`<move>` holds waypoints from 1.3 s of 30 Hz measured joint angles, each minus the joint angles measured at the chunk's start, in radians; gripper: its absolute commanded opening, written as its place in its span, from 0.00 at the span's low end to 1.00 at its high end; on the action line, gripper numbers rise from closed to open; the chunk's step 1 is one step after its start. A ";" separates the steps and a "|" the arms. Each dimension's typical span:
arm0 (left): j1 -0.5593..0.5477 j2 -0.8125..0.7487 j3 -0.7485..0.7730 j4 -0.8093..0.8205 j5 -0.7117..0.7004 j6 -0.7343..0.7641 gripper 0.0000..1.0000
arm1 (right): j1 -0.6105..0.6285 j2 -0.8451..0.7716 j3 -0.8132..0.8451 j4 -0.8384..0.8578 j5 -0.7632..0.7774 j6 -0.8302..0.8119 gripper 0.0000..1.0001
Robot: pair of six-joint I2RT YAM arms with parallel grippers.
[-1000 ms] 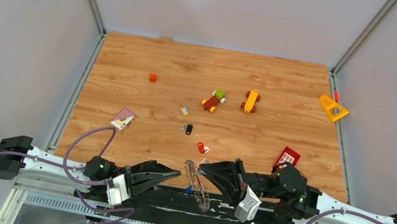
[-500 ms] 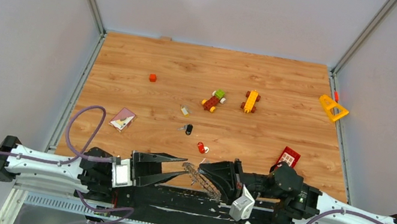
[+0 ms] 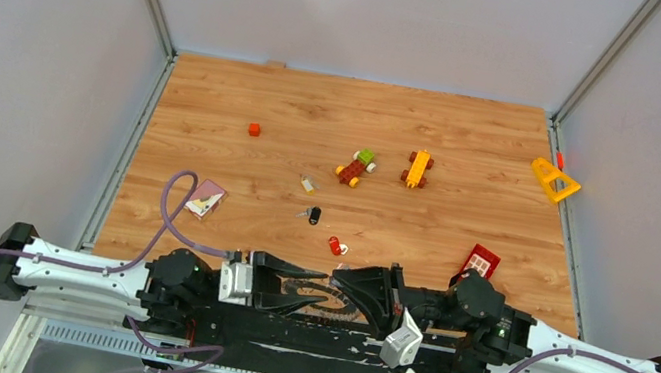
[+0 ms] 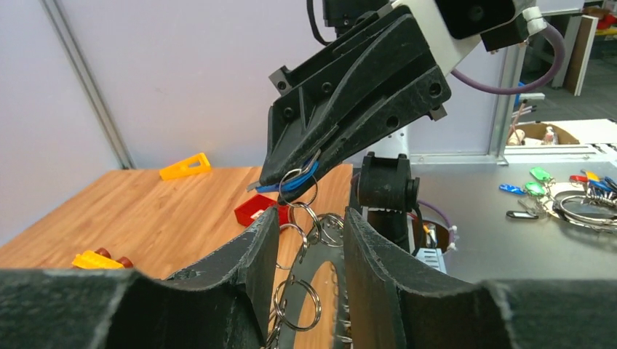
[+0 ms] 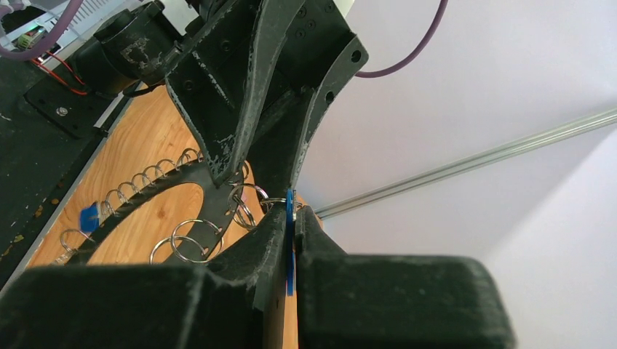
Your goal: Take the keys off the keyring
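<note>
The keyring (image 3: 320,298), a large flat grey ring with small split rings along its rim, hangs at the table's near edge. It also shows in the left wrist view, keyring (image 4: 320,291). My right gripper (image 3: 337,283) is shut on a blue key (image 5: 289,247) that hangs from the ring by small rings. My left gripper (image 4: 313,218) is open, one finger on each side of the keyring's band, with gaps showing. On the table lie a black key (image 3: 314,214) and a red key (image 3: 335,245).
Two toy block vehicles (image 3: 355,166) (image 3: 418,169), a small orange cube (image 3: 254,129), a pink card (image 3: 205,198), a red block (image 3: 479,262) and a yellow triangle (image 3: 554,180) lie on the wooden table. Grey walls close in three sides.
My left gripper has opened and moved right until its fingers straddle the keyring. The ring has swung from edge-on to flatter. The right gripper keeps its grip and place.
</note>
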 measured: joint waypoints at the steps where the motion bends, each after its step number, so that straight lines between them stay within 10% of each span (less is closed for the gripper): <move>1: 0.000 0.003 0.000 -0.001 -0.004 -0.009 0.45 | 0.000 0.000 0.001 0.000 0.000 -0.001 0.00; 8: 0.000 0.014 0.000 -0.018 -0.037 -0.038 0.24 | 0.000 0.000 0.005 0.000 0.005 -0.004 0.00; 16: 0.000 0.022 0.000 -0.036 -0.070 -0.042 0.38 | 0.000 -0.001 0.005 0.000 0.007 -0.006 0.00; 35: 0.002 0.027 0.023 -0.056 -0.098 -0.041 0.21 | 0.000 0.014 0.006 -0.053 0.075 -0.029 0.00; 39: 0.002 0.026 0.023 -0.064 -0.109 -0.041 0.32 | 0.000 0.014 0.006 -0.058 0.080 -0.030 0.00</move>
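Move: The small steel link ring hanging from the blue key sits just beyond the left fingertips, about 2 cm to the right and 1 cm ahead of that hand's point, level with it. The blue key, in the right hand's grip, is some 2 cm above the left point, 2 cm ahead and 2 cm right. From the right hand the link ring is about 2 cm below and 1 cm back. The toothed round plate hangs roughly 10 cm below the right hand, 4 cm back and 1 cm left. The small link ring under the blue key is what the left fingers work at: that hand eases forward and down along it, about 2 cm in all, tipping its fingers slightly less upward while they narrow, reopen and narrow again to about half the starting gap. The right hand keeps its pinch on the blue key, first nearly still, then shifts 1.5 cm forward and 1.5 cm down, turning some 5 degrees clockwise. ##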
